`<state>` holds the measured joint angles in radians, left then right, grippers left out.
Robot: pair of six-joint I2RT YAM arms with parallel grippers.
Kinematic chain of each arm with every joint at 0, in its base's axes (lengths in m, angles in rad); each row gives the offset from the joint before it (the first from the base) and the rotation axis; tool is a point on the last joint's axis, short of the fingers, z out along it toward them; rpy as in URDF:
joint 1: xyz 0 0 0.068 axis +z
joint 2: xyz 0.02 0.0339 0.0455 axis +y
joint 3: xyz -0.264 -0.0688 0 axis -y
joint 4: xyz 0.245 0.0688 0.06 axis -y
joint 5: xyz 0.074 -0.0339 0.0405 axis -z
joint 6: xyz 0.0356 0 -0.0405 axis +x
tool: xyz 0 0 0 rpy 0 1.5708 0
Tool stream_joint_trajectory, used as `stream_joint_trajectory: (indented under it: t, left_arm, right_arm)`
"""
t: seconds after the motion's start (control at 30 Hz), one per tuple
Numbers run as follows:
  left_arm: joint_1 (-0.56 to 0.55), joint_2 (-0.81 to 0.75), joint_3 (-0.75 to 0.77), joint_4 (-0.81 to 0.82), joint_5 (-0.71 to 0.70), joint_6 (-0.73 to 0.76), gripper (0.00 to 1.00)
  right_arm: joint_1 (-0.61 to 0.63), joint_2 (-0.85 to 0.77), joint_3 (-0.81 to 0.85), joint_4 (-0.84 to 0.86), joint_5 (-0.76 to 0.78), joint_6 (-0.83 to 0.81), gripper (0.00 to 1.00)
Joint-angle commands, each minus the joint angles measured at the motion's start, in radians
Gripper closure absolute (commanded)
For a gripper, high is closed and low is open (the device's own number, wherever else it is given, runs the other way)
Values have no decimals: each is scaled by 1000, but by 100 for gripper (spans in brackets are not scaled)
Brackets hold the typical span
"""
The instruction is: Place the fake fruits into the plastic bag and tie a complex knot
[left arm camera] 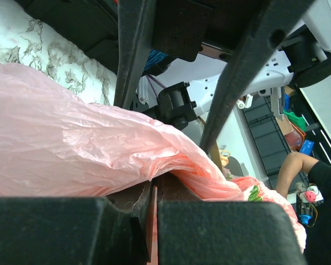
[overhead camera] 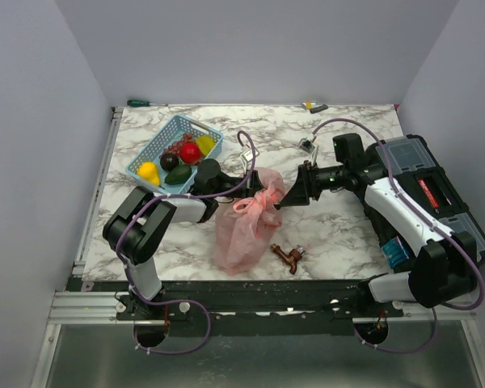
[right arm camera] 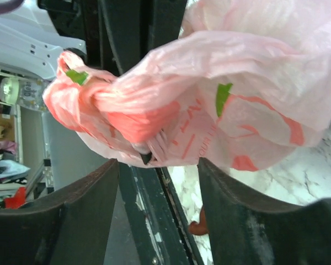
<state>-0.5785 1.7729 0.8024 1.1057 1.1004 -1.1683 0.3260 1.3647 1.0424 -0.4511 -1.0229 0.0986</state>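
Note:
The pink plastic bag [overhead camera: 241, 230] is held up over the marble table, its top bunched into a knot [overhead camera: 257, 201]. My left gripper [overhead camera: 229, 192] is at the knot's left side, shut on a fold of the bag [left arm camera: 71, 149], and a pink strip shows between its jaws [left arm camera: 153, 190]. My right gripper [overhead camera: 288, 194] is just right of the knot and open. The twisted bunch [right arm camera: 129, 113] hangs just past its fingertips [right arm camera: 157, 182], not held by it. Several fake fruits [overhead camera: 191, 153] lie in the blue basket: red, yellow and dark. What is inside the bag is hidden.
The light-blue basket [overhead camera: 145, 153] stands at the back left. A small brown object [overhead camera: 288, 257] lies by the front edge, right of the bag. A black case [overhead camera: 436, 190] sits under the right arm. A green screwdriver [overhead camera: 141, 103] lies along the far edge.

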Motion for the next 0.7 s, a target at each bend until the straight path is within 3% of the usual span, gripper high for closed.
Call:
stream_joint_trajectory:
  t: [0.0, 0.1, 0.27, 0.67]
  left_arm:
    - [-6, 9, 18, 39, -2, 12, 100]
    - [-5, 8, 21, 41, -2, 12, 100]
    - [-6, 10, 20, 42, -5, 13, 100]
    - [-9, 18, 28, 86, 0, -11, 100]
  right_arm:
    - [-22, 4, 6, -112, -23, -88, 45]
    - [-22, 28, -6, -48, -67, -46, 52]
    - [-21, 49, -22, 140, -128, 110, 52]
    - [-19, 85, -60, 189, -160, 140, 59]
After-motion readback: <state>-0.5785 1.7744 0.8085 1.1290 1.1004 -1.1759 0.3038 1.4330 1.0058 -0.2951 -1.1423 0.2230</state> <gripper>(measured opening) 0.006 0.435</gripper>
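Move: The tail sticking out of the knot is only some 2 cm left of the right hand's half-open fingertips and about 1 cm back, roughly at their height. The bulging bag body hangs about 10 cm left, 10 cm back and 12 cm below that hand, and the brown tap lies some 15 cm back, 4 cm right and 19 cm below. From the left hand, still pinching the bag's neck, the tail is about 4 cm back, 2 cm right and 2 cm up. The right hand first finishes easing away from the knot, under 1 cm to the right and slightly down, then turns round and creeps about 1.5 cm left and a little forward to bring its fingertips to the tail. Meanwhile its tips lift by some 5 degrees and its fingers narrow from about two-thirds open to under half without shutting, as the left fingers stay shut on the bag's neck and hold it nearly still. ##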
